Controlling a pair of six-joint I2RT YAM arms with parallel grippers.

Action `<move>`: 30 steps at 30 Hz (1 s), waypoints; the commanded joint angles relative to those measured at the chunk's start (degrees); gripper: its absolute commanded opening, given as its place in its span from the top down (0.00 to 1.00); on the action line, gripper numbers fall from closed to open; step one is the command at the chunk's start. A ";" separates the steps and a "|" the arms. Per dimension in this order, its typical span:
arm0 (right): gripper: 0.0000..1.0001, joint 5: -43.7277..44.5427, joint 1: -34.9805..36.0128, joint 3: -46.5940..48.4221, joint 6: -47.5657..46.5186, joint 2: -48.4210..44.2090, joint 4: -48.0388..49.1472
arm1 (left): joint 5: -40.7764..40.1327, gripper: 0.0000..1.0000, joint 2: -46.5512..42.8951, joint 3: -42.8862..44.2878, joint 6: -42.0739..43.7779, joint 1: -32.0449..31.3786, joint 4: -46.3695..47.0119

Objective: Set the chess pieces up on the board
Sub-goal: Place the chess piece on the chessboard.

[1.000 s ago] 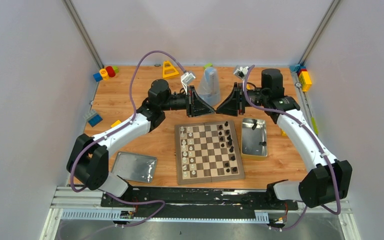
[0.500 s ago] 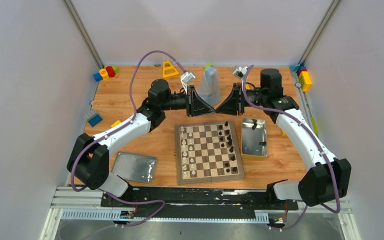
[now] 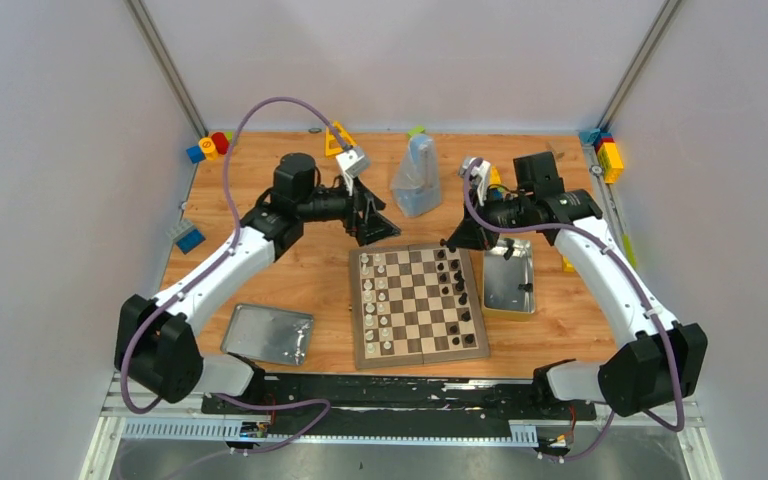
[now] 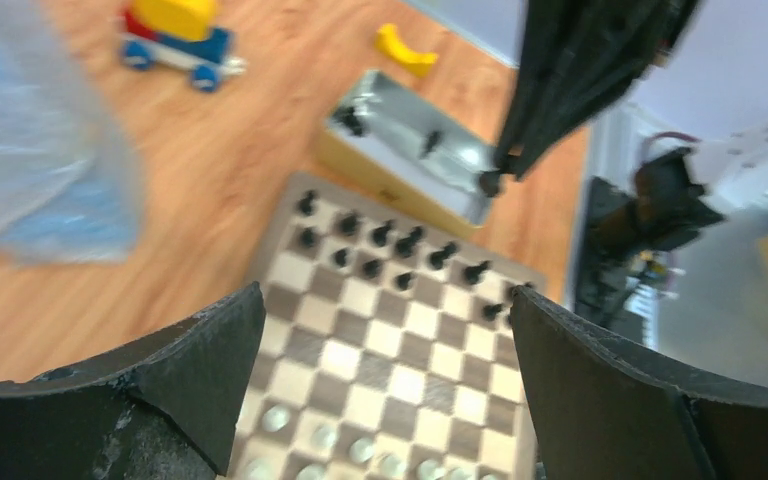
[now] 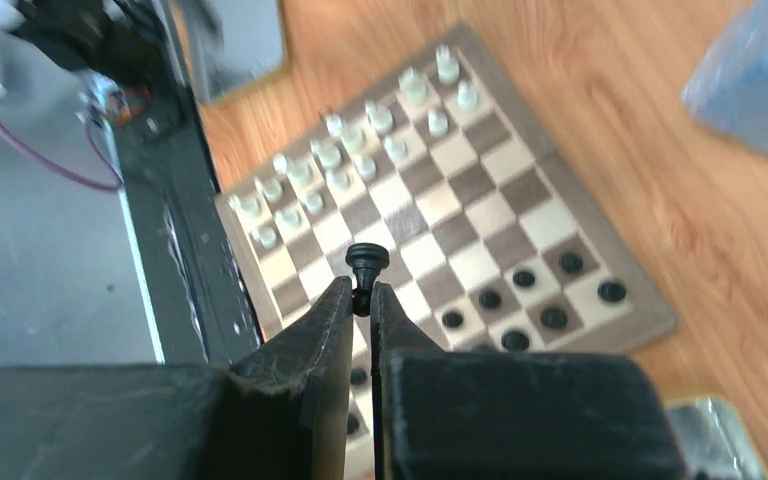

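The board [image 3: 415, 300] lies at the table's middle, with cream-white chess pieces [image 3: 371, 292] down its left side and black ones [image 3: 458, 290] down its right. My right gripper [image 3: 451, 243] hovers over the board's far right corner, shut on a small black piece [image 5: 365, 263] that sticks out past the fingertips [image 5: 338, 300]. My left gripper [image 3: 374, 232] hangs open and empty off the far left corner. Through its jaws I see the board [image 4: 400, 360], and beyond it the right gripper [image 4: 570, 80] with the black piece [image 4: 488, 183].
An open silver tin [image 3: 507, 290] right of the board holds a few black pieces. Its lid [image 3: 268, 333] lies at the front left. A clear plastic bag [image 3: 415, 178] stands behind the board. Colourful toy blocks [image 3: 210, 146] sit along the far corners and edges.
The grippers were tip to tip behind the board. The left one has opened and drawn back left; the right one has come down toward the board with the black piece.
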 commanded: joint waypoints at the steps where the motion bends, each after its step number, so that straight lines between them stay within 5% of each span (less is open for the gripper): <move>1: 1.00 13.35 2.71 0.88 -13.60 0.28 -15.65 | -6.14 0.00 -5.51 3.94 14.33 4.91 -13.93; 11: 1.00 31.48 14.88 1.51 -15.06 8.54 -22.43 | -22.99 0.00 -9.95 9.51 21.10 7.64 -28.76; 30: 1.00 46.25 26.29 9.94 -13.23 28.21 -29.14 | -33.54 0.00 -15.09 9.73 24.50 8.24 -34.78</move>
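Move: Below and a little behind the right hand, which holds a black chess piece, is the gap in the black ranks on the chessboard: about 5 cm back, 2 cm right and 20 cm down. A black pawn stands just beyond the gap, some 4 cm ahead of it, another about 4 cm nearer than it; the open box lies level with the hand, roughly 13 cm right. From the left hand the gap is about 8 cm back, 12 right, 22 down. Sinking about 16 cm and drawing back some 6, the right hand takes the black piece towards the gap in the black ranks, keeping its grip while its sideways fingers tip about 60 degrees to point down, slowing near the board. The left hand, empty and open, withdraws some 14 cm to the left, away from the right hand, its fingers tipping down and swinging forward. ##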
